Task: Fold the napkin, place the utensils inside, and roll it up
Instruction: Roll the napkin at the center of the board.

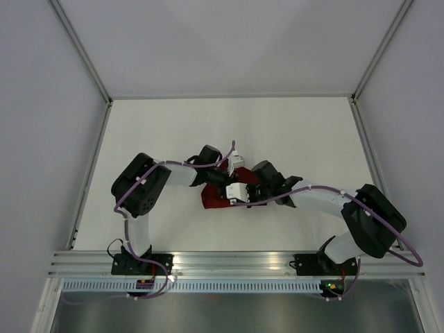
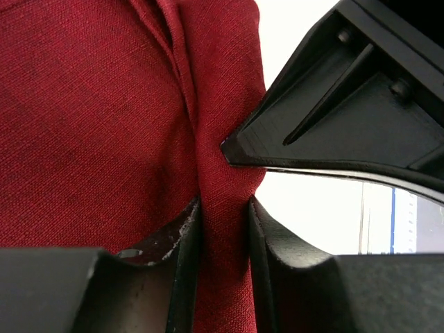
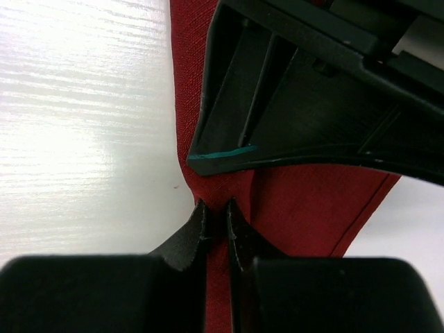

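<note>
The dark red napkin (image 1: 211, 200) lies bunched on the white table under both wrists. In the left wrist view the napkin (image 2: 90, 125) fills the left half of the frame, and my left gripper (image 2: 223, 208) holds a raised band of it that touches both of its fingers. In the right wrist view my right gripper (image 3: 216, 211) pinches a narrow fold at the napkin's (image 3: 312, 208) left edge. From above, the left gripper (image 1: 223, 182) and right gripper (image 1: 244, 198) meet almost tip to tip over the cloth. The utensils are hidden.
The white table (image 1: 291, 132) is fenced by metal frame posts at its sides and a slotted rail (image 1: 229, 260) at the near edge. Each wrist view shows the other arm's black finger (image 2: 347, 104) (image 3: 298, 104) close above its own jaws.
</note>
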You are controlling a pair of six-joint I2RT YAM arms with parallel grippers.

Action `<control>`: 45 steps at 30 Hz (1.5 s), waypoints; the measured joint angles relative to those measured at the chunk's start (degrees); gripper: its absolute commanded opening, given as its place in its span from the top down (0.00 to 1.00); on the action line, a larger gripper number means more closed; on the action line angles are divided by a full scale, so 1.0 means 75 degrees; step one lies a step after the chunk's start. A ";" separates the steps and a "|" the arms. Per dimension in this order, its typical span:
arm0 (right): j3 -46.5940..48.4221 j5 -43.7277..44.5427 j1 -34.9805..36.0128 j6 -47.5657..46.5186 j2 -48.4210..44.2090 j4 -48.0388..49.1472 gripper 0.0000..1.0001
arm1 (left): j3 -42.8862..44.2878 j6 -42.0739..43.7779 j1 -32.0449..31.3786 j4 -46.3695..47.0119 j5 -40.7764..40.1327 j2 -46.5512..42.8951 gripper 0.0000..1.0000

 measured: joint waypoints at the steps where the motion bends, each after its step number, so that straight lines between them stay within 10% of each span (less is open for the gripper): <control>1: 0.0090 -0.0009 0.0000 -0.0009 0.0067 -0.0105 0.99 | -0.0020 0.0000 0.0000 -0.0041 -0.0070 -0.0047 0.62; 14: 0.1309 -0.0245 -0.0052 -0.0093 0.0857 -0.1489 0.99 | -0.0481 -0.0303 0.0323 0.0335 -0.1518 -0.1664 0.52; 33: 0.5219 -0.2597 -0.1515 -0.0137 0.4042 -0.5709 1.00 | -0.2646 -0.1606 0.1288 0.2964 -0.7259 -0.6245 0.48; 45: 0.7160 -0.3104 -0.1784 0.0259 0.5671 -0.7647 1.00 | -0.3182 0.0836 -0.1303 0.2745 -0.7682 -0.6744 0.42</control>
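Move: The right hand has the napkin's rolled near edge pinched between its fingers, with the middle of the roll about 5 cm to its left. The still-flat part of the napkin centres some 5 cm ahead and 5 cm left of it, barely lower. The left hand still straddles the same roll, whose middle is about 2 cm to its left; the flat part is 5 cm ahead and 2 cm left of it, the right gripper roughly 3 cm to its right. Twisting forward over the top by about 50 degrees, the right hand keeps its pinch on the roll and carries it some 3 cm forward onto the flat part, sinking about 1 cm. The left hand comes free of the roll, opens wider and swings up, forward and left, turning counter-clockwise, then curves back towards its base and to the right, finishing some 20 cm above its start. ##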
